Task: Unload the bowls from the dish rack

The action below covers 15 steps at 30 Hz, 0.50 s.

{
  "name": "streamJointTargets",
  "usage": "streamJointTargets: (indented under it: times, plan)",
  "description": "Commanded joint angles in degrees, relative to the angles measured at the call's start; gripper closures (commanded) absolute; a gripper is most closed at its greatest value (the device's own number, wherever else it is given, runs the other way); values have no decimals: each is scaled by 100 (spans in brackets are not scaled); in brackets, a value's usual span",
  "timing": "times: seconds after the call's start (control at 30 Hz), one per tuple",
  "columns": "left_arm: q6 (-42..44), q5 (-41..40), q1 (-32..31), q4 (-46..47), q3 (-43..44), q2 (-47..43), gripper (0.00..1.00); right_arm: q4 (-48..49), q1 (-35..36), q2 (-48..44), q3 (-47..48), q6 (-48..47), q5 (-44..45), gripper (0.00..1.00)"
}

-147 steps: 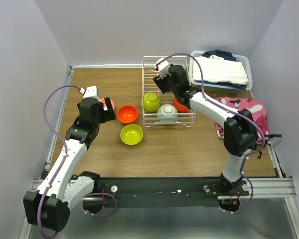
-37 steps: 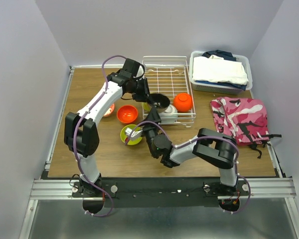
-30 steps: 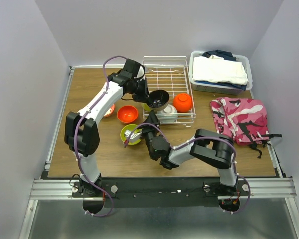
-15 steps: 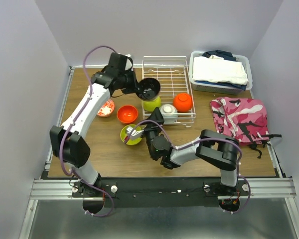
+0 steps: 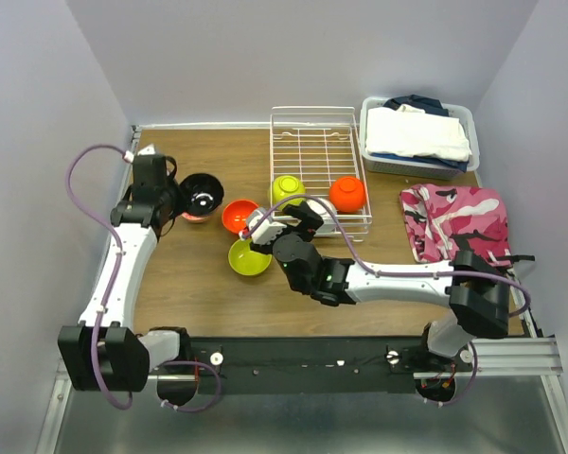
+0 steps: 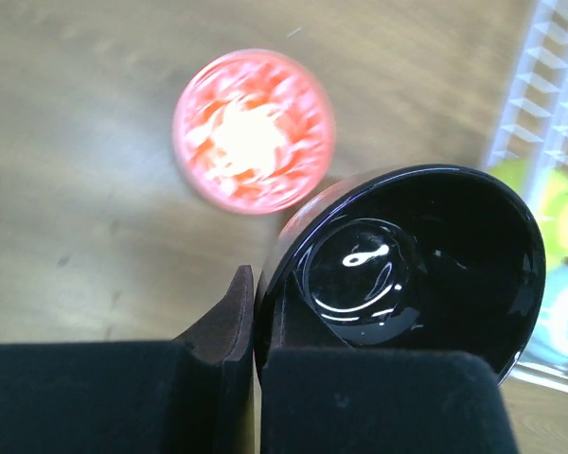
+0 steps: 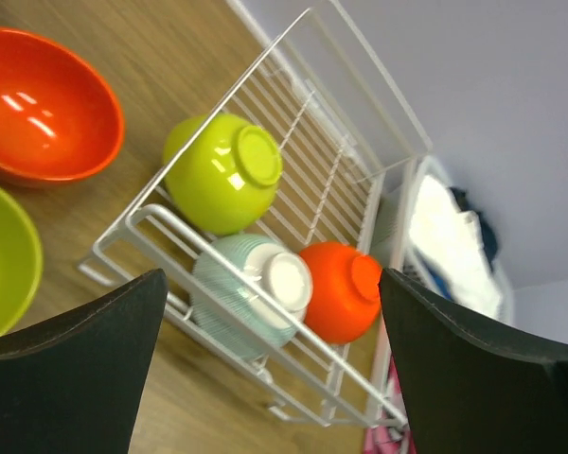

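Observation:
My left gripper [image 6: 256, 305] is shut on the rim of the taupe bowl with the dark inside [image 6: 407, 265], held above the table at the left [image 5: 201, 193]. The white-and-red bowl [image 6: 254, 130] lies on the wood under it. An orange bowl [image 5: 239, 216] and a lime-green bowl [image 5: 249, 256] sit upright on the table. In the white wire dish rack [image 5: 317, 151], a lime-green bowl [image 7: 222, 170], a pale blue bowl [image 7: 251, 293] and an orange bowl [image 7: 341, 288] lie upside down. My right gripper [image 7: 273, 274] is open at the rack's front left corner [image 5: 282, 220], holding nothing.
A grey bin of folded clothes [image 5: 418, 135] stands at the back right beside the rack. A pink camouflage cloth [image 5: 454, 219] lies on the table's right side. Grey walls close in the table at the left, back and right.
My left arm swung the dark bowl from over the rack to the table's left, above the white-and-red bowl. My right gripper opened wide and moved from the lime-green bowl to the rack's front.

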Motion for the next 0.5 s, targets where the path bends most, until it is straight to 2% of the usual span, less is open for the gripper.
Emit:
streamJointTargets:
  times: [0.0,0.17,0.47]
  plan:
    - [-349,-532,343,530,-1053,-717,100,-1854,30,-320,214,2178,-359,0]
    - [-595,-787,503,626,-2081,-1324,100,-2408,-66,-602,223,2962,-649,0]
    - [-1298,-647,644,1205,-3022,-1263,100,-2514,-435,-1111,-67,3849,-1035,0]
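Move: The bare table spot for the black bowl held in the left hand lies about 8 cm back, 1 cm right and 18 cm below that hand. The patterned bowl stands 4 cm ahead and 2 cm right of the hand, the orange bowl level with it and 13 cm right. From the empty right hand, the pale-blue bowl in the rack is about 5 cm ahead, 8 cm right and 14 cm down; beside it the lime rack bowl lies 12 cm ahead, 1 cm left. The black bowl, still pinched by its rim, is lowered about 12 cm while the left hand carries it some 8 cm back and 4 cm left, down towards the clear table nearer than the patterned bowl, turning 15 degrees counter-clockwise and slowing. The right hand, open and touching nothing, eases down, back and right a few centimetres, rolling and tipping its fingers down towards the rack's near bowls. ##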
